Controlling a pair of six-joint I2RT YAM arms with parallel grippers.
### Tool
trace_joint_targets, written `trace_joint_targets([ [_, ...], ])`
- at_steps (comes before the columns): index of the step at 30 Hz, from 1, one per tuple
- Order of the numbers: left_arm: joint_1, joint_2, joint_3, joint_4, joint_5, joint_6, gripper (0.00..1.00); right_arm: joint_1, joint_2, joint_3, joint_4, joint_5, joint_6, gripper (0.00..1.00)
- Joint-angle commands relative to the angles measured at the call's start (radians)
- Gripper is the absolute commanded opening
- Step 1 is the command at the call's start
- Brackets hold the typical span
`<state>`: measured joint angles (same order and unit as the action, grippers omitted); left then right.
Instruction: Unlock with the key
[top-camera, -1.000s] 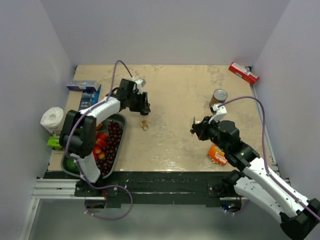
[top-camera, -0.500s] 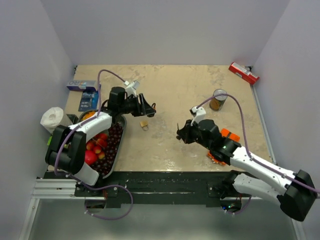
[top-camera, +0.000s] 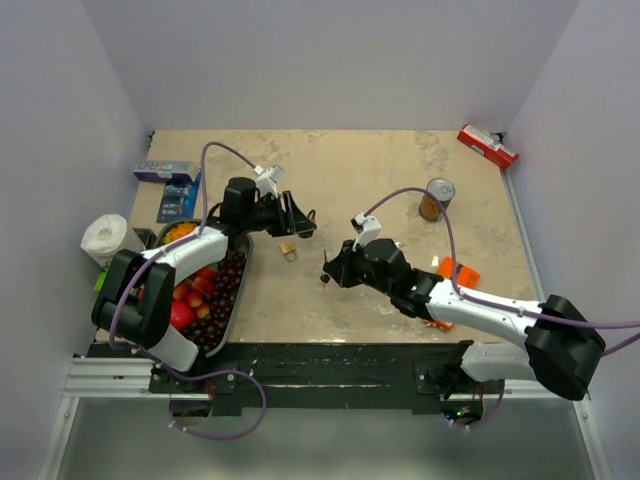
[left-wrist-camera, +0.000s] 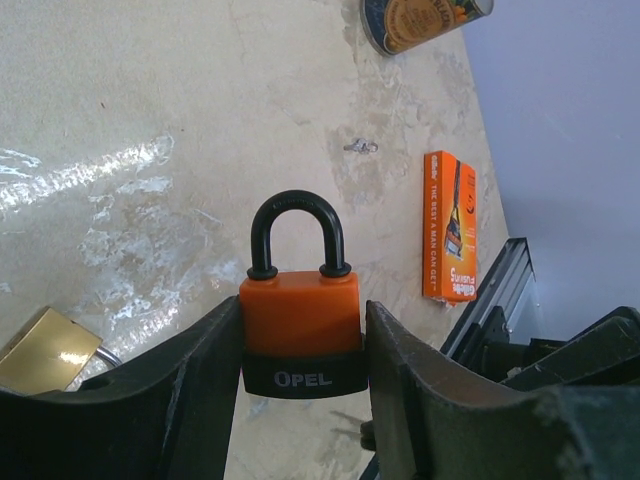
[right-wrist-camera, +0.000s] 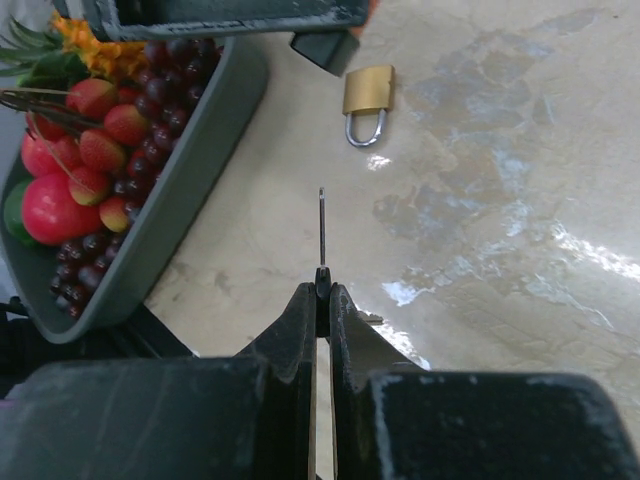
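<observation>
An orange-bodied padlock (left-wrist-camera: 300, 310) with a black shackle and a black base stands upright between the fingers of my left gripper (left-wrist-camera: 300, 335), which is shut on its sides. That gripper (top-camera: 306, 224) hovers just right of the fruit tray. My right gripper (right-wrist-camera: 322, 290) is shut on the black head of the key, and its thin metal blade (right-wrist-camera: 321, 222) points forward, away from the fingers. In the top view the right gripper (top-camera: 330, 274) sits a short way right of and nearer than the left one, above the table's middle.
A small brass padlock (top-camera: 288, 248) lies on the table between the grippers. A grey tray (top-camera: 243, 268) of grapes and fruit is at the left. A can (top-camera: 437, 197), an orange box (top-camera: 456, 271), a red box (top-camera: 487, 146) and a blue box (top-camera: 165, 171) lie around.
The right arm has swung left toward the table's middle with the key. The left gripper has shifted slightly right and turned, still holding the orange padlock.
</observation>
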<state>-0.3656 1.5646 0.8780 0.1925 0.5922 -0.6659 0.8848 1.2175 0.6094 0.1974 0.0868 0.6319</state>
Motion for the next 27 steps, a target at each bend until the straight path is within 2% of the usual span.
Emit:
trace_joint_targets([
  [1,-0.032,-0.049,0.035,0.009,-0.034,0.048,0.00,0.034,0.049,0.059,0.117,0.010,0.055,0.00],
  [11,-0.071,-0.077,0.049,-0.030,-0.088,0.094,0.00,0.059,0.155,0.119,0.146,0.039,0.068,0.00],
  [27,-0.101,-0.094,0.061,-0.064,-0.138,0.132,0.00,0.042,0.224,0.130,0.205,-0.002,0.120,0.00],
])
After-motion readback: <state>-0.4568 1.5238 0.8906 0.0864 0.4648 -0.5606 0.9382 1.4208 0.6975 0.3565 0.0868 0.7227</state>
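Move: The orange padlock, in the left fingers, is about 11 cm ahead of the key-holding right hand, 5 cm to its left, nearly level. From the left hand the key sits some 10 cm back and 5 cm right, about level. The brass padlock lies on the table 6 cm left of the left hand, 1 cm ahead and 10 cm below; the fruit tray's middle is roughly 30 cm left, 9 cm back. The right hand carries the key 5 cm left, the left its orange padlock 2 cm back-right, closing in. ##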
